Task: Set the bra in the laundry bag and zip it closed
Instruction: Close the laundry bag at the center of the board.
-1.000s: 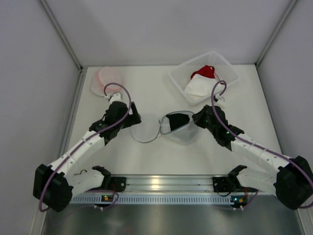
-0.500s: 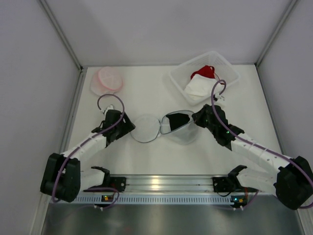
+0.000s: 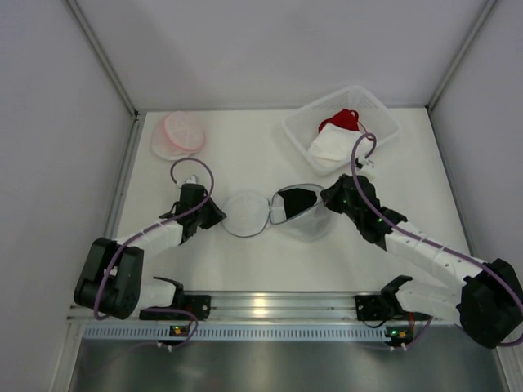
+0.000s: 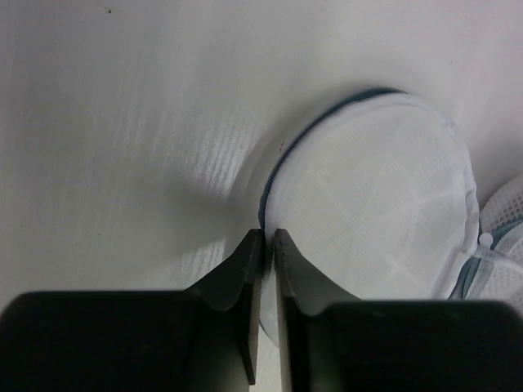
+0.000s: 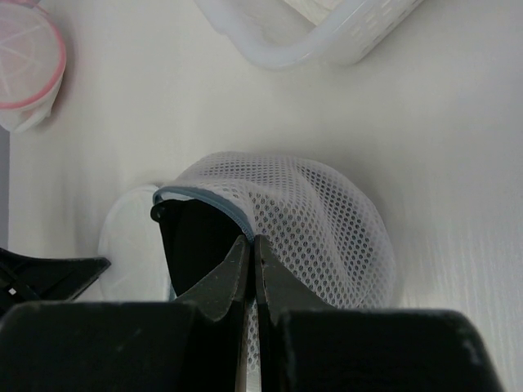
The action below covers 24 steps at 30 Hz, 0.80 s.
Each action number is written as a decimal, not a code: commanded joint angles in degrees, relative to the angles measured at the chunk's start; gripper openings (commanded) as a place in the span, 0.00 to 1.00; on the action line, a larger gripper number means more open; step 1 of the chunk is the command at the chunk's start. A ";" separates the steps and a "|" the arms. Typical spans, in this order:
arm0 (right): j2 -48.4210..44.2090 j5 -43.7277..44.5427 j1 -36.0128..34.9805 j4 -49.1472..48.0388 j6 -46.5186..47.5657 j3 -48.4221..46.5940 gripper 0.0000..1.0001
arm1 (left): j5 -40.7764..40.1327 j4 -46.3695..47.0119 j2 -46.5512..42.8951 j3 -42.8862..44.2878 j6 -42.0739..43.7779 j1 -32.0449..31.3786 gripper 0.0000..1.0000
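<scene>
The laundry bag lies mid-table as an open clamshell: a white mesh dome with a blue zip edge, and a flat round lid to its left. The black bra sits inside the dome, seen through the opening. My right gripper is shut on the dome's zip rim. My left gripper is at the lid's left edge, and in the left wrist view its jaws pinch the rim of the lid.
A white plastic basket with red and white garments stands at the back right; its rim shows in the right wrist view. A second, pink-rimmed mesh bag lies at the back left. Walls close in both sides.
My left arm drew back and down to the lid's left rim, and its jaws went from wide open to closed on that rim. The right arm and the dome stayed put.
</scene>
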<state>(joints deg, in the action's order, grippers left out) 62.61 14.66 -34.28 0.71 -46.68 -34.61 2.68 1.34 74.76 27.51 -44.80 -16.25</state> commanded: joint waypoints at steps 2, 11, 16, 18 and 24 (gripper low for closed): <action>0.14 -0.24 -0.70 -1.59 0.44 -2.39 0.00 | 1.19 4.37 -2.24 0.09 1.47 0.17 0.00; 2.34 -2.35 -2.01 -7.38 -0.34 -0.02 0.00 | 4.10 -22.73 -9.03 28.94 22.45 -1.15 0.00; 4.10 -1.21 -5.08 -9.32 -2.01 -2.12 0.00 | -4.06 -32.18 -4.45 40.95 31.95 -8.16 0.00; 4.80 -1.03 -5.53 -9.94 -2.98 -3.62 0.00 | -7.05 -34.64 -3.14 45.51 34.76 -12.89 0.00; 7.18 -1.29 -6.94 -12.22 -5.70 -5.47 0.00 | -25.50 -40.36 3.87 55.19 40.04 -25.74 0.00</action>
<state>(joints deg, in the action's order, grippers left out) 69.41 12.80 -40.16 -6.42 -50.00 -36.93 -10.94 -32.67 75.18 78.43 -10.24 -37.85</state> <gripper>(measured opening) 0.011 0.023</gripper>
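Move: The white flap of the laundry bag lies open just right of the left hand, its outer rim between the fingers and its middle about 6 cm right and 2 cm down. The mesh bag is some 20 cm to that hand's right, about 1 cm farther out, with the black bra inside. The right hand holds the bag's rim; from it the bag's middle is about 6 cm left, 4 cm back and 7 cm down, and the flap's middle roughly 20 cm left, 4 cm back and 11 cm down. Up goes the left hand, about 25 cm, once its fingers have finished closing on the flap's outer rim; it drifts forward, then eases back and swings right towards the bag's mouth, fingers tipping up and turning clockwise some 30 degrees. The right hand keeps its pinch on the bag's rim and slides about 5 cm left, towards the flap. ##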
